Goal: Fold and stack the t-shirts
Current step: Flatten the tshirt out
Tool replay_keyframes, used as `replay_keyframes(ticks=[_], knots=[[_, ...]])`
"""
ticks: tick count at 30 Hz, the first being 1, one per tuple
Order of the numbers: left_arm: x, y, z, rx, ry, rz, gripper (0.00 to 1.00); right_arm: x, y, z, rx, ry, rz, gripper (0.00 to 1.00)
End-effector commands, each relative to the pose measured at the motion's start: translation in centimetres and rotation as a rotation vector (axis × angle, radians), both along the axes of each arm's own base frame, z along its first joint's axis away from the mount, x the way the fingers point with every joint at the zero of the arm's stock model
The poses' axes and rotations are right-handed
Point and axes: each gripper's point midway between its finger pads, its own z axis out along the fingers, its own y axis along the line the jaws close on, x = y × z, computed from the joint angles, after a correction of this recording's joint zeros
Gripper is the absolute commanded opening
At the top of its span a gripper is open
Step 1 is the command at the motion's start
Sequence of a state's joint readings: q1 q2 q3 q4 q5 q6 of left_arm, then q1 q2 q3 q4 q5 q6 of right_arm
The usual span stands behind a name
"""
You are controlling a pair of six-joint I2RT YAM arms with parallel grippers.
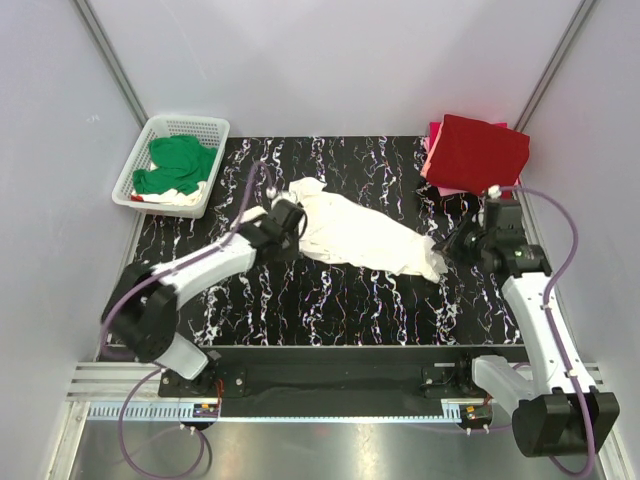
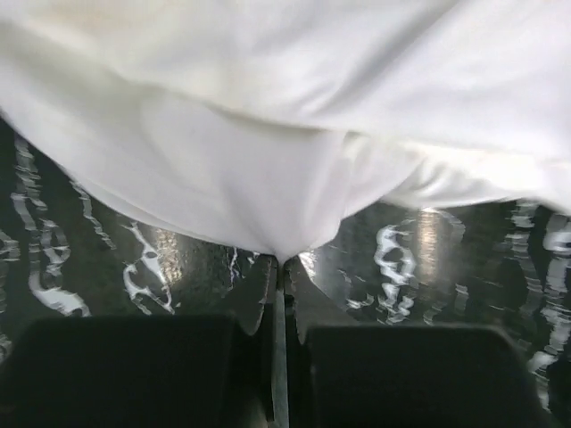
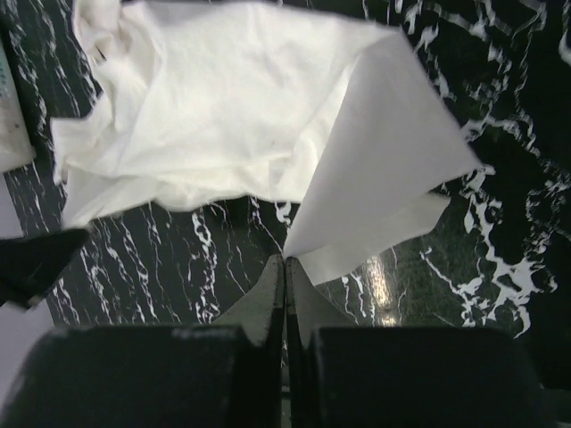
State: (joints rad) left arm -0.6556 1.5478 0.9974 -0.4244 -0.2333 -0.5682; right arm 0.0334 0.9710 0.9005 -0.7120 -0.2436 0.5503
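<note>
A white t-shirt (image 1: 355,232) lies crumpled and stretched across the middle of the black marbled table (image 1: 330,300). My left gripper (image 1: 292,218) is shut on its left end; in the left wrist view the cloth (image 2: 268,152) funnels down into the closed tips (image 2: 283,264). My right gripper (image 1: 448,247) is shut on the shirt's right corner, and the right wrist view shows a white fold (image 3: 375,187) pinched at the tips (image 3: 285,259). A folded red t-shirt (image 1: 478,152) rests on a pink one (image 1: 433,140) at the back right. A green t-shirt (image 1: 178,166) lies in the basket.
A white lattice basket (image 1: 172,127) stands at the back left with the green shirt and some white cloth in it. Grey walls close in on both sides and the back. A metal rail (image 1: 330,395) runs along the near edge by the arm bases.
</note>
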Motion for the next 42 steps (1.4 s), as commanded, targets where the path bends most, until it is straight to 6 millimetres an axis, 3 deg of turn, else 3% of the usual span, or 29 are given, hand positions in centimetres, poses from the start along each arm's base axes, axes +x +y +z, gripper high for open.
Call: replay_keyframes(ticks=[1, 2, 4, 5, 8, 13, 20, 28, 30, 35, 37, 42], knots=[[0.4, 2.3, 14.6, -0.07, -0.258, 0.001, 0.0, 1.3, -2.7, 5.6, -0.124, -0.127, -0.057, 0.0], [0.5, 2.9, 17.9, -0.094, -0.308, 0.009, 0.0, 1.6, -3.1, 8.0, -0.14, -0.176, -0.074, 0.0], [-0.4, 5.8, 20.6, -0.089, -0.326, 0.046, 0.0, 1.3, -4.5, 9.5, -0.194, -0.183, -0.125, 0.0], [-0.5, 6.4, 22.3, -0.107, -0.345, 0.036, 0.0, 1.3, -4.8, 11.5, -0.205, -0.224, -0.142, 0.0], [-1.3, 9.1, 23.7, -0.116, -0.342, 0.061, 0.0, 0.8, -6.8, 13.9, -0.248, -0.26, -0.23, 0.0], [-2.4, 11.4, 23.1, -0.111, -0.312, 0.101, 0.02, 0.0, -6.8, 14.5, -0.237, -0.26, -0.241, 0.0], [-3.6, 11.7, 20.8, -0.129, -0.263, 0.091, 0.04, -0.9, -7.5, 14.4, -0.276, -0.248, -0.256, 0.0], [-5.3, 11.2, 22.8, -0.179, -0.298, 0.036, 0.0, -2.4, -7.4, 17.5, -0.272, -0.326, -0.264, 0.0], [-6.1, 10.7, 24.0, -0.218, -0.331, -0.002, 0.0, -3.2, -7.5, 18.8, -0.265, -0.36, -0.279, 0.0], [-10.0, 10.0, 30.1, -0.326, -0.553, -0.134, 0.0, -7.5, -7.5, 23.3, -0.241, -0.541, -0.311, 0.0], [-12.0, 10.4, 32.5, -0.344, -0.654, -0.175, 0.0, -9.7, -7.4, 25.0, -0.234, -0.613, -0.319, 0.0], [-16.1, 11.2, 36.0, -0.374, -0.831, -0.237, 0.0, -15.5, -8.5, 29.8, -0.234, -0.824, -0.41, 0.0]])
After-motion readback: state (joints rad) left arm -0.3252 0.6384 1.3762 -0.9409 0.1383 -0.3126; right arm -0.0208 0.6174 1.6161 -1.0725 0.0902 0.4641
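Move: Both hands already pinch the white t-shirt: the left hand its near edge about 6 cm above the table, the right hand its right-hand corner about 17 cm up. The shirt's middle lies some 9 cm right, 4 cm ahead and 6 cm below the left hand, and about 17 cm left, 7 cm ahead and 16 cm below the right. The basket stands about 22 cm ahead and 28 cm left of the left hand; the red stack is roughly 27 cm ahead and 14 cm right of the right hand. Keeping their pinches, both hands whip the t-shirt up off the table and apart, the left hand rising about 28 cm while swinging 12 cm left, the right rising less and drifting right. They then dip, the left more clearly, before drawing back towards the bases and climbing again, fingers tilting upward to point well ahead. ##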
